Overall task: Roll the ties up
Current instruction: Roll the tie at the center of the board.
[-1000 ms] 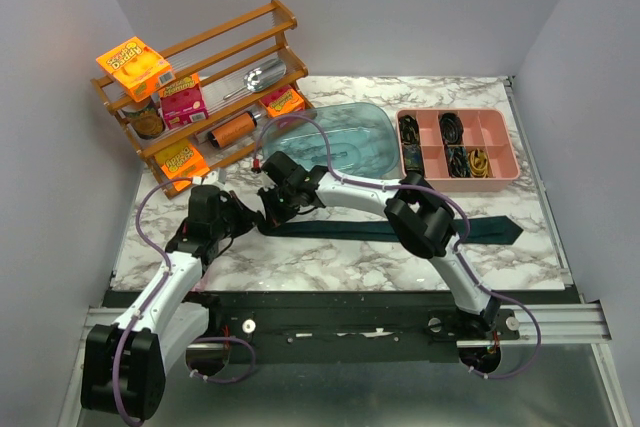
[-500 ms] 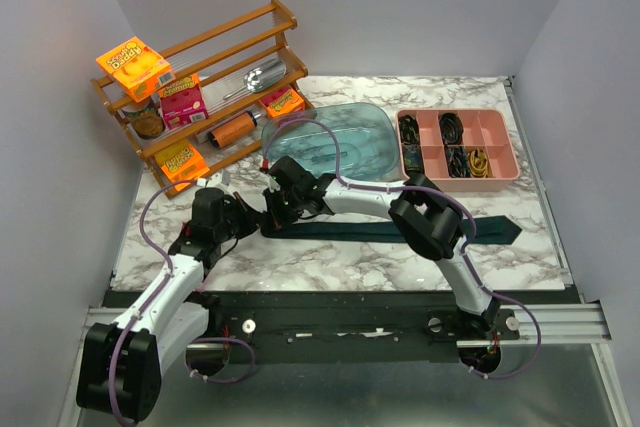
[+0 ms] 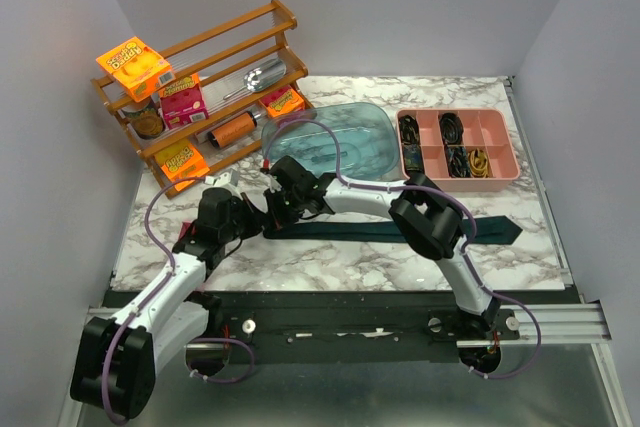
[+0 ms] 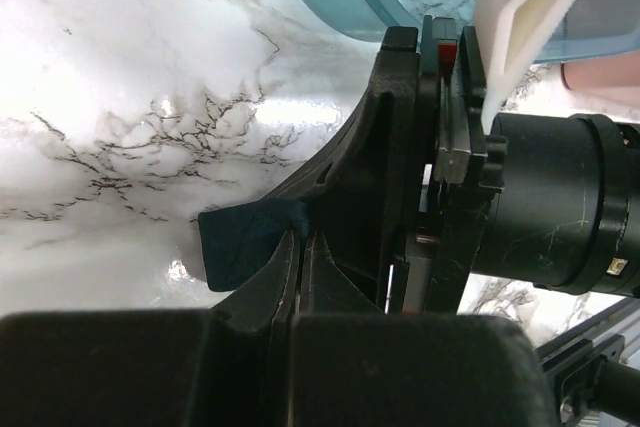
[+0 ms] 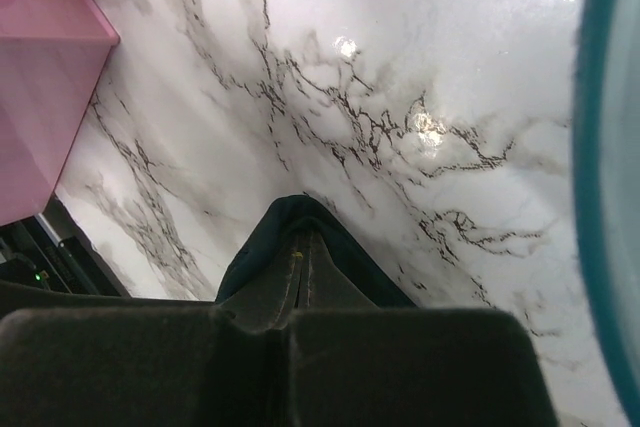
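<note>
The dark teal tie [image 3: 370, 230] lies flat across the marble table, its broad pointed end at the right. Both grippers meet over its narrow left end. My left gripper [image 3: 258, 217] comes in from the left; in the left wrist view it [image 4: 300, 235] is shut, with the squared tie end [image 4: 240, 247] reaching up to its tips. My right gripper [image 3: 271, 213] reaches down from the tub side. In the right wrist view it [image 5: 302, 237] is shut, and the tie fabric [image 5: 250, 257] tents like a hood around its tips.
A translucent blue tub [image 3: 335, 142] stands just behind the grippers, with its rim [image 5: 605, 147] close to the right hand. A pink divided tray [image 3: 460, 179] sits at the back right. A wooden rack [image 3: 200, 77] with boxes stands at the back left.
My left arm has pushed further right, bringing its gripper up against the right one at the tie's narrow end. The right gripper shifted slightly right. The tie lies as before.
</note>
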You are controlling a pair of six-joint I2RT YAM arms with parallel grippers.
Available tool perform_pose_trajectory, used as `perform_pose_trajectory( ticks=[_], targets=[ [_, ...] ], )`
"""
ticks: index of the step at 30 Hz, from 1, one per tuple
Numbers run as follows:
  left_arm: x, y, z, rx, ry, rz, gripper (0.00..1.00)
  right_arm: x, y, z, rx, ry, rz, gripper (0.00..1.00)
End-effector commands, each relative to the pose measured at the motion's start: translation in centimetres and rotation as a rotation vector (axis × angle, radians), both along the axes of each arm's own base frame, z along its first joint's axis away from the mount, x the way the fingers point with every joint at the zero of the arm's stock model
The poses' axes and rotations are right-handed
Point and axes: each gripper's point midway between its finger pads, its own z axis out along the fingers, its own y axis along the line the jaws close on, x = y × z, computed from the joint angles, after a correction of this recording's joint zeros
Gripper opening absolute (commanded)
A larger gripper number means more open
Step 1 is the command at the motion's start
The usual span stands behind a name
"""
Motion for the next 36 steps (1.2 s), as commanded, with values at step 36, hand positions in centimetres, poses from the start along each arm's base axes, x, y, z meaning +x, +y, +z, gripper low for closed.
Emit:
perform_pose_trajectory(
  ticks=[36],
  targets=[
    [1.2,-3.0,-0.8,0.264,-0.033,-0.068,0.0,2.3,-9.2,3.8,-0.242,-0.168,-0.11,0.0]
  ],
)
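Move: The tie's turned-over left end is right at both my closed fingertips: within about 1 cm to the left of each and barely 1 cm below. The rest of the tie runs off flat to the right. From my left hand, the clear teal container is about 20 cm ahead and 16 cm to the right, and the red tray some 17 cm to the left and 9 cm back. My right hand comes free of the tie's turned-over end and draws away to the right, about 8 cm along the tie, rising over 4 cm before it sinks partway back above the flat cloth. My left hand bobs up some 3.5 cm, then goes down 5 cm and slightly right onto the end again, rolling about 15 degrees left side up. Both grippers stay shut. ##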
